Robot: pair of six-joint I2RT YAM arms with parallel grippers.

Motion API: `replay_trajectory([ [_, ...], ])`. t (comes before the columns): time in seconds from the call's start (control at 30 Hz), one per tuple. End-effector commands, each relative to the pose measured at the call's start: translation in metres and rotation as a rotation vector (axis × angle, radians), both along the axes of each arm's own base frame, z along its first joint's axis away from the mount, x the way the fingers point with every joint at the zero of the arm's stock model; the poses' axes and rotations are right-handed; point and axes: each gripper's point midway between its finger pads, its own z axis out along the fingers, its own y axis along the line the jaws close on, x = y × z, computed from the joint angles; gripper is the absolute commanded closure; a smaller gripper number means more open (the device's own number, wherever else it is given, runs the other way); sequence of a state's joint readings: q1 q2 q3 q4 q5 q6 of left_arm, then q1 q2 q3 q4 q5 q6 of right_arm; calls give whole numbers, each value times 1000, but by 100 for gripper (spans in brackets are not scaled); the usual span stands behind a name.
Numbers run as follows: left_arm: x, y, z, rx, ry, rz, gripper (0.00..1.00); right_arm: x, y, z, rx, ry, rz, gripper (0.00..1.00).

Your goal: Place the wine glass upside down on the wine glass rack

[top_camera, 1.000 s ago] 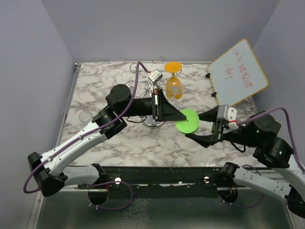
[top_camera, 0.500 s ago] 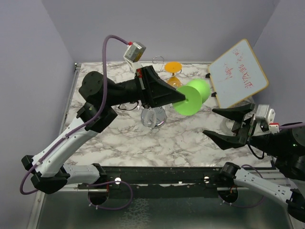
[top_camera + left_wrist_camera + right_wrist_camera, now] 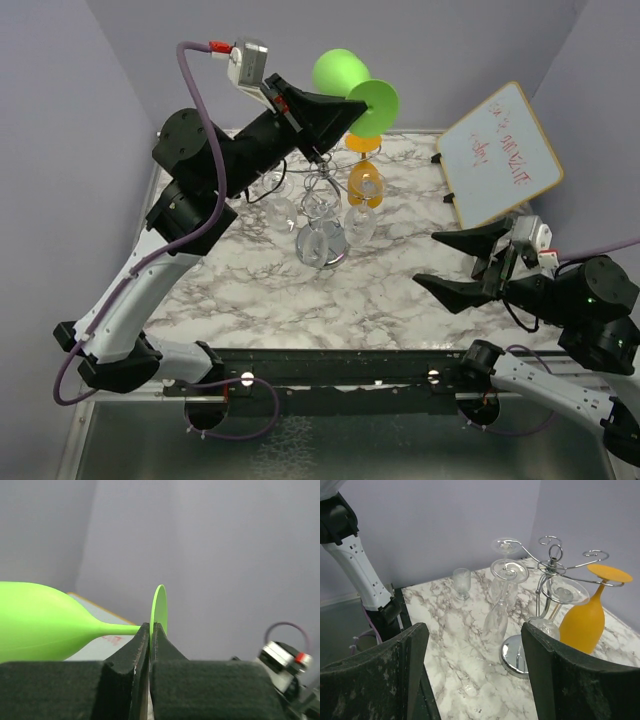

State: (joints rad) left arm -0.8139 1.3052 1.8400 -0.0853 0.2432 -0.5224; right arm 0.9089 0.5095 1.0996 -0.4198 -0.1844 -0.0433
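Observation:
High above the rack, my left gripper [image 3: 352, 103] is shut on the round foot of a bright green wine glass [image 3: 340, 70], which lies roughly level. In the left wrist view the foot disc [image 3: 160, 607] stands edge-on between the closed fingertips, stem and bowl [image 3: 40, 622] reaching left. The chrome wine glass rack [image 3: 322, 215] stands mid-table below; an orange glass [image 3: 363, 185] and clear glasses [image 3: 497, 615] hang upside down from its arms [image 3: 550, 562]. My right gripper [image 3: 427, 260] is open and holds nothing, right of the rack, facing it [image 3: 474, 635].
A whiteboard [image 3: 500, 155] leans at the back right of the marble table [image 3: 250, 290]. A small clear glass [image 3: 462, 582] stands upright on the table's far left side. The rack's mirrored base [image 3: 516, 655] sits well below my right fingers.
The left arm has lifted the green glass from mid-air between the two grippers to high above the rack. The right gripper let go of it, opened wide and drew back to the right.

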Motion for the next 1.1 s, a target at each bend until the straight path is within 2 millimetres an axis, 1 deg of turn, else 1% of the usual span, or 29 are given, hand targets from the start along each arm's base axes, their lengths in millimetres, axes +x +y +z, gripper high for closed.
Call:
replay_trajectory([
  [0.0,62,30,-5,76,-31,298,100,2,10,-2,31,64,22,20],
  [0.1,109,51,-24,74,56,387,100,2,14,-2,35,100,35,20],
  [0.13,124,56,-35,81,85,410,100,2,16,-3,37,108,37,20],
  [0.2,147,60,-57,93,136,417,100,1,17,-4,42,125,44,20],
  [0.27,164,59,-76,118,168,396,100,-3,20,-5,45,137,70,20],
  [0.33,181,61,-91,131,200,374,100,-7,22,-6,54,147,98,20],
  [0.4,201,68,-107,137,252,382,100,-9,23,-7,64,158,112,20],
  [0.47,212,70,-118,123,272,338,100,-10,23,-8,66,167,115,20],
  [0.53,221,72,-126,110,296,305,100,-9,22,-8,63,170,107,20],
  [0.63,235,80,-144,93,387,298,100,-7,21,-7,68,179,90,19],
  [0.7,238,83,-157,74,447,269,100,-7,23,-7,70,185,94,19],
  [0.77,236,83,-159,37,474,216,100,-6,24,-8,73,190,95,19],
  [0.83,228,77,-159,15,498,134,100,-4,26,-10,71,200,90,19],
  [0.93,221,72,-160,3,541,69,100,-2,27,-11,63,210,86,19],
  [1.03,217,71,-163,-3,579,57,100,-1,29,-11,57,214,88,19],
  [1.07,217,73,-167,7,598,70,100,-1,29,-11,56,214,90,19],
])
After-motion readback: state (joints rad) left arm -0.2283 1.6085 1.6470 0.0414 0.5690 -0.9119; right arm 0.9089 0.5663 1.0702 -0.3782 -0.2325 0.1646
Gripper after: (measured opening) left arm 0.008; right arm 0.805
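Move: The left hand holds the green wine glass by its foot. The empty back hook of the rack lies about 25 cm ahead of it, 4 cm left and 23 cm below. Another free hook sits some 10 cm left of that hook and 4 cm nearer; the orange glass hangs about 6 cm right of it, 5 cm nearer and 8 cm lower. From the right hand the back hook lies about 32 cm ahead, 20 cm left and 5 cm below. Sweeping forward about 25 cm and down 18, and veering some 8 cm left, the left hand carries the green glass over the rack towards its back hook, then eases slightly back and right. Its wrist tips forward some 30 degrees, swinging the bowl downward, while the fingers keep pinching the foot. The open, empty right hand shifts about 2 cm left. ##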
